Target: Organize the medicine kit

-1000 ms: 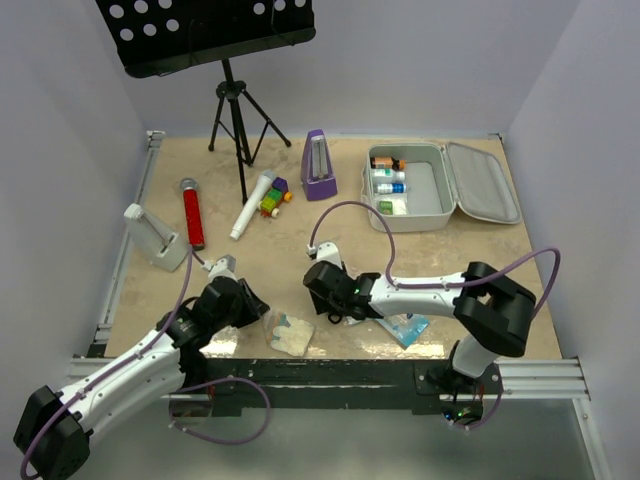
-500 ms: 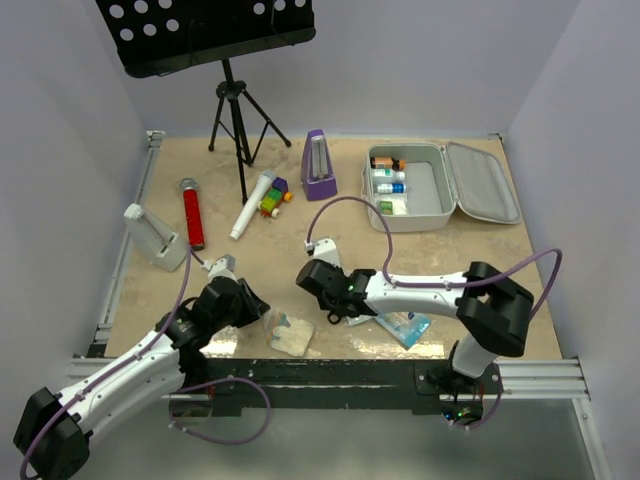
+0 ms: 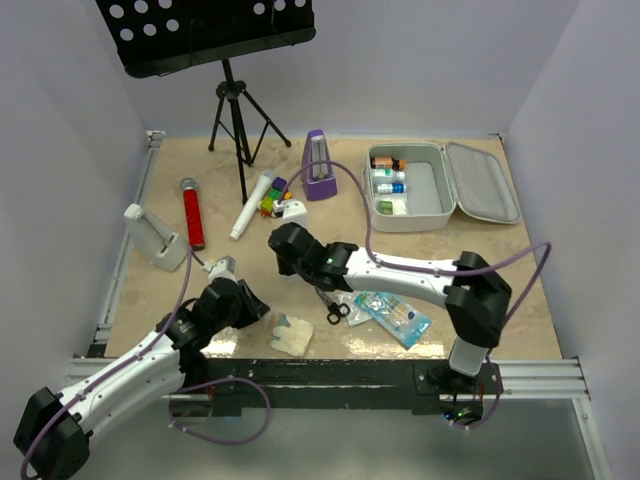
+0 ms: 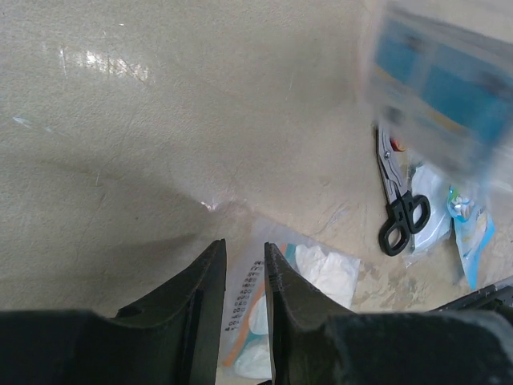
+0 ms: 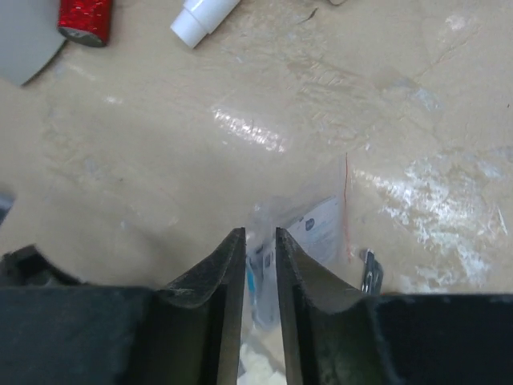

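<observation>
The medicine kit (image 3: 428, 188) lies open at the back right, lid (image 3: 485, 182) flat to its right, small bottles (image 3: 388, 186) along its left side. My right gripper (image 3: 283, 250) is at mid-table. In the right wrist view it (image 5: 260, 233) is shut on a clear plastic packet (image 5: 321, 228) with a blue-white label; the left wrist view shows this packet blurred (image 4: 433, 88). My left gripper (image 3: 252, 306) sits low with its jaws nearly together (image 4: 244, 245) just above a gauze packet (image 4: 321, 273), which lies near the front edge (image 3: 290, 333). Scissors (image 3: 334, 307) and blue packets (image 3: 395, 315) lie under the right arm.
A purple metronome (image 3: 319, 168) stands left of the kit. A music stand's tripod (image 3: 235, 110) is at the back. A red microphone (image 3: 192, 215), a white microphone (image 3: 253, 203), a coloured toy (image 3: 272, 200) and a grey-white stand (image 3: 155, 238) lie at the left.
My right gripper has moved left and away from the front edge with the clear packet, uncovering the scissors and blue packets. The left arm has not moved.
</observation>
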Available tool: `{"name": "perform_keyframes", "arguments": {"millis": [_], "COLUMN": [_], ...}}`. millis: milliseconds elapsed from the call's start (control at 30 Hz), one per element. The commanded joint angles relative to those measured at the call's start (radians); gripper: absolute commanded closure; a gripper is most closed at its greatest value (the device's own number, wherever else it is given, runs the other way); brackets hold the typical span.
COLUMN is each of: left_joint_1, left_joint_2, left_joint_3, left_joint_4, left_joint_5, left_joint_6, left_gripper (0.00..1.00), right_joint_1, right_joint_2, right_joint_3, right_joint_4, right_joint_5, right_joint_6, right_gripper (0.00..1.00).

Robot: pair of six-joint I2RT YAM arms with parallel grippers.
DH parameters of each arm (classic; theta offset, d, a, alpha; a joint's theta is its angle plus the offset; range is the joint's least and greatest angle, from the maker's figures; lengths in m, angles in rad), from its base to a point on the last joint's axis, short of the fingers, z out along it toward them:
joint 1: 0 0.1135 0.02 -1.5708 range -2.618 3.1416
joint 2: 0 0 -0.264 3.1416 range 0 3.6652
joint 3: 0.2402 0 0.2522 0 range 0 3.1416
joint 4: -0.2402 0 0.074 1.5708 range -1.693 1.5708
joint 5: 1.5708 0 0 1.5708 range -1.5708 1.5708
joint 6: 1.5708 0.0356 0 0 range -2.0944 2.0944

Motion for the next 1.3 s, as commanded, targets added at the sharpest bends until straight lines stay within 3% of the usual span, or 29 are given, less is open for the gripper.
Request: {"name": "perform_keyframes", "arguments": {"millis": [0, 67, 167, 333, 567, 733, 1000, 1267], "left_joint_1": [0.005, 0.005, 0.005, 0.005, 0.005, 0.005, 0.005, 0.004], "left_joint_2": [-0.015, -0.026, -0.036, -0.012, 0.034, 0.028, 0.031, 0.016], "left_joint_3": [0.011, 0.016, 0.016, 0.017, 0.016, 0.022, 0.017, 0.009], "left_joint_4": [-0.001, -0.018, -0.024, 0.005, 0.051, 0.039, 0.043, 0.034], "left_joint_5": [0.001, -0.01, -0.016, -0.011, 0.008, 0.002, 0.002, 0.002], "left_joint_6": [-0.007, -0.004, -0.001, 0.004, 0.011, 0.016, 0.01, 0.005], "left_gripper": [0.7, 0.7, 0.7, 0.7, 0.7, 0.7, 0.7, 0.7], "right_joint_1": [-0.023, -0.029, -0.067, -0.158, -0.164, -0.164, -0.152, -0.135], "right_joint_2": [0.113, 0.098, 0.038, -0.079, -0.11, -0.099, -0.101, -0.039], "right_joint_3": [0.097, 0.073, -0.014, -0.227, -0.372, -0.398, -0.398, -0.404], "right_joint_4": [-0.028, -0.023, -0.01, 0.03, 0.064, 0.102, 0.145, 0.159], "right_joint_5": [0.015, 0.027, 0.029, -0.016, -0.066, -0.091, -0.123, -0.125], "right_joint_6": [-0.044, -0.033, -0.002, 0.053, 0.097, 0.09, 0.09, 0.1], "right_gripper": [0.62, 0.51, 0.47, 0.52, 0.6, 0.59, 0.49, 0.53]}}
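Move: The gauze packet is just below the opening right fingertips, about 4 cm down and 2 ahead. Some 13 cm below the right hand, the round red tin lies about 9 cm right, level fore and aft; the scissors' middle is 11 right and 4 back, the white packet 17 right and 6 back. From the idle left hand, the tin is roughly 8 cm ahead, 14 right and 2 below. The right hand opens wider, frees the gauze packet, and swings about 12 cm down, 10 right towards the red tin. ##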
